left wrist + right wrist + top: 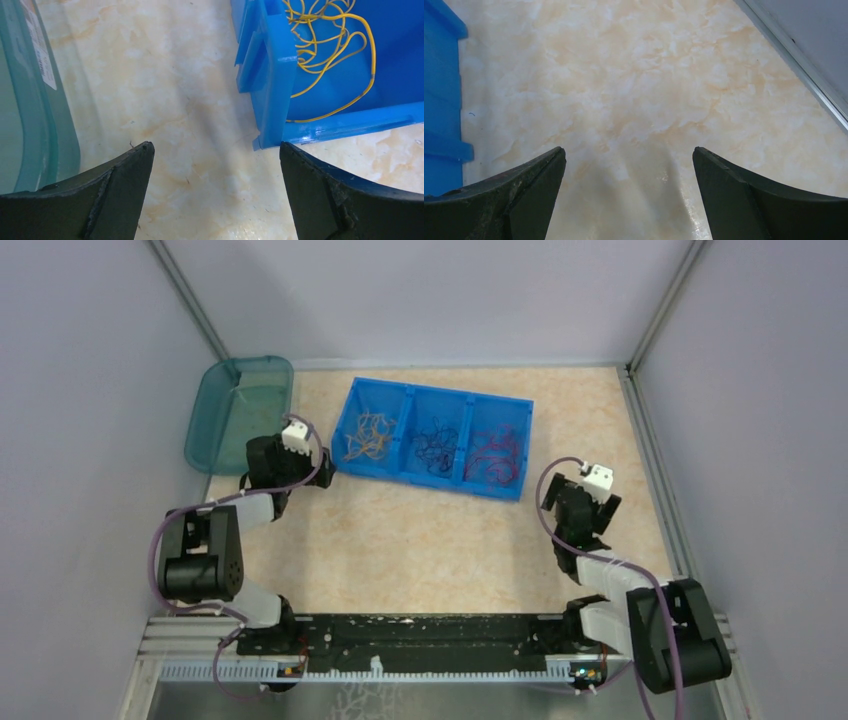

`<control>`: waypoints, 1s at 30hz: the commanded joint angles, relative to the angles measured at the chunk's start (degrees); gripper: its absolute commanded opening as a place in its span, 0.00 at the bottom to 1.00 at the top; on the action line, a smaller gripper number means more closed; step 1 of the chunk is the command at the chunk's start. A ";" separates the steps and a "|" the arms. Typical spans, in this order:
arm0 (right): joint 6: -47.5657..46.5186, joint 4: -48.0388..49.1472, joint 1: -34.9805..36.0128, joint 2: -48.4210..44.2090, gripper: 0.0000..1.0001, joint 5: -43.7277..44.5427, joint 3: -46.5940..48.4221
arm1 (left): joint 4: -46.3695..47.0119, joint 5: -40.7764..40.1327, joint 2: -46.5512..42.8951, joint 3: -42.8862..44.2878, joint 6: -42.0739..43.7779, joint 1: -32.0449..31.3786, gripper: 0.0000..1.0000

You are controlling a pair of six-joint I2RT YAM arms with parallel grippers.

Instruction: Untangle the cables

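The cables lie sorted by colour in a blue three-compartment bin (522, 406): orange-yellow cables (366, 435) in the left compartment, dark cables (436, 448) in the middle, red cables (493, 454) on the right. In the left wrist view the yellow cables (325, 35) curl inside the bin's corner (272, 85). My left gripper (216, 146) is open over bare table, between the teal tub and the bin's left end. My right gripper (629, 149) is open and empty over bare table right of the bin (441, 100). In the top view the left wrist (290, 455) sits left of the bin, the right wrist (585, 502) right of it.
A translucent teal tub (238, 410) stands at the back left, its rim (35, 100) close to my left fingers. Grey walls enclose the marbled table (430, 540) on three sides, with a metal rail (804, 75) along the right edge.
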 commanded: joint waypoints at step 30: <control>-12.53 49.48 -7.82 20.32 0.99 -14.96 -3.84 | 42.12 -5.22 1.15 -21.57 -8.88 0.08 1.00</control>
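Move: From the left hand, the blue box's middle lies about 27 cm right, 5 ahead and 5 lower. Its near left corner is level with the hand, 5 cm right, 4 lower, beside the right fingertip. The yellow cable lies 14 cm right, 5 ahead; the green tub about 13 cm left, 9 ahead. From the right hand, the box's middle is some 31 cm left, 15 ahead, 4 lower; the red cable 19 left, 12 ahead. The left hand's right fingertip leaves the box's near left corner, touching or nearly touching it at first: the hand draws back about 5 cm in two pulls with a short forward return between, ending 2 cm lower, fingers tipping up. The empty right hand goes forward 4 cm, rising 4 then sinking nearly 3, tipping up and turning counter-clockwise slightly. Both grippers stay open. ##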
